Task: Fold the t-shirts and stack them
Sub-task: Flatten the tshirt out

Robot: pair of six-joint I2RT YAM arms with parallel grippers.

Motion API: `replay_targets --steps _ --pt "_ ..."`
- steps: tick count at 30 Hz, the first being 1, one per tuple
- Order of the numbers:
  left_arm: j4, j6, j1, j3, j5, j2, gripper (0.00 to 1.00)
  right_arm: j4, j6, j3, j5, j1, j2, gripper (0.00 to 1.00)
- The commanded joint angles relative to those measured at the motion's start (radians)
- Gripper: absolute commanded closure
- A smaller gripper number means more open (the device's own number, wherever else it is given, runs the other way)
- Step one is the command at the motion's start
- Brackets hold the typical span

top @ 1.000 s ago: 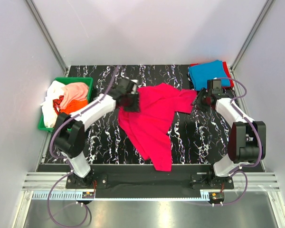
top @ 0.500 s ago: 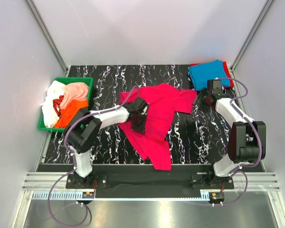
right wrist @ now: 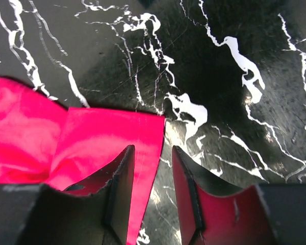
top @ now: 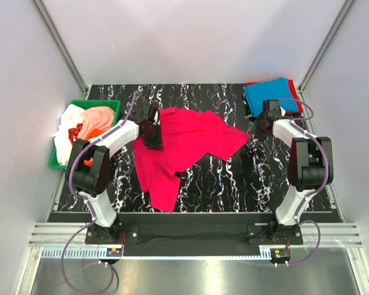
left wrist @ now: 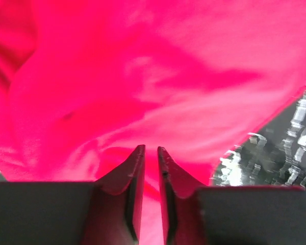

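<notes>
The magenta t-shirt (top: 184,144) lies crumpled and spread across the middle of the marbled table (top: 258,178). My left gripper (top: 152,130) sits over its upper left edge. In the left wrist view that gripper (left wrist: 150,148) has its jaws a narrow gap apart, with pink cloth (left wrist: 158,76) filling the view below. My right gripper (top: 260,127) is open at the shirt's right sleeve tip. In the right wrist view the sleeve's (right wrist: 107,138) edge lies under the left finger of the right gripper (right wrist: 153,149) and bare table under the other. A folded blue t-shirt (top: 270,96) rests on a red one (top: 299,108) at the back right.
A green bin (top: 89,103) at the left edge of the table holds peach-pink (top: 99,117), white (top: 64,138) and orange (top: 89,145) shirts. Slanted metal frame posts stand at the back corners. The arm bases are at the near edge.
The left gripper swung into the shirt's middle, closed, then pulled back and left, dragging the magenta shirt leftward; its jaws have parted slightly. The right gripper shifted slightly backward.
</notes>
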Motion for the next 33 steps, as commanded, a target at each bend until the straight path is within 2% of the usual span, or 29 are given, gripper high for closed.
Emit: replay_targets --steps 1,4,8,11,13,17,18,19,23,29,33 --pt "-0.038 0.065 -0.037 0.050 0.035 -0.081 0.77 0.035 0.024 0.041 -0.006 -0.001 0.023 0.58" --pt "-0.085 0.091 -0.085 0.024 -0.044 -0.150 0.72 0.040 0.027 0.028 -0.004 0.001 0.033 0.56" --pt "-0.101 0.082 -0.164 -0.070 -0.078 -0.254 0.70 0.043 0.016 0.059 -0.006 0.002 0.095 0.57" --pt "-0.116 0.054 -0.267 -0.119 -0.121 -0.309 0.68 0.043 0.010 0.090 -0.020 0.005 0.147 0.58" --pt "-0.118 0.016 -0.335 -0.137 -0.089 -0.332 0.68 0.038 0.010 0.097 -0.003 0.007 0.165 0.59" --pt "-0.121 -0.047 -0.453 -0.195 -0.155 -0.417 0.67 0.032 0.013 0.105 0.019 0.008 0.188 0.61" --pt "-0.125 -0.056 -0.462 -0.203 -0.160 -0.427 0.66 0.025 0.011 0.111 0.022 0.010 0.201 0.63" --pt "-0.136 -0.070 -0.474 -0.211 -0.161 -0.437 0.66 0.017 0.008 0.117 0.014 0.010 0.208 0.75" --pt "-0.153 -0.119 -0.524 -0.277 -0.226 -0.509 0.63 -0.003 -0.016 0.123 0.003 0.012 0.207 1.00" --pt "-0.145 -0.191 -0.612 -0.369 -0.238 -0.552 0.61 -0.087 -0.053 0.136 0.078 0.012 0.135 1.00" --pt "-0.145 -0.219 -0.662 -0.400 -0.258 -0.532 0.59 -0.109 -0.055 0.093 0.129 0.012 0.020 1.00"
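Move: The pink t-shirt's near right hem corner lies about 24 cm back from the left hand, 6 cm to its right and some 5 cm below, close to the table's near edge; the shirt's near left flap is 14 cm back and 6 cm left of that hand. For the right hand, the sleeve's outer corner is roughly 2 cm ahead, 1 cm left and 4 cm below, with the blue folded t-shirt about 15 cm ahead and 9 cm right. The sleeve's outer corner is met by the right hand, which goes down about 4 cm and forward 3 cm, shuts its fingers there, then eases back and right slightly. Meanwhile the left hand lifts off over the shirt, travels some 21 cm back and a little right towards the hem corner, turning about 20 degrees clockwise, opening further and sinking at the end, still short of the cloth. ##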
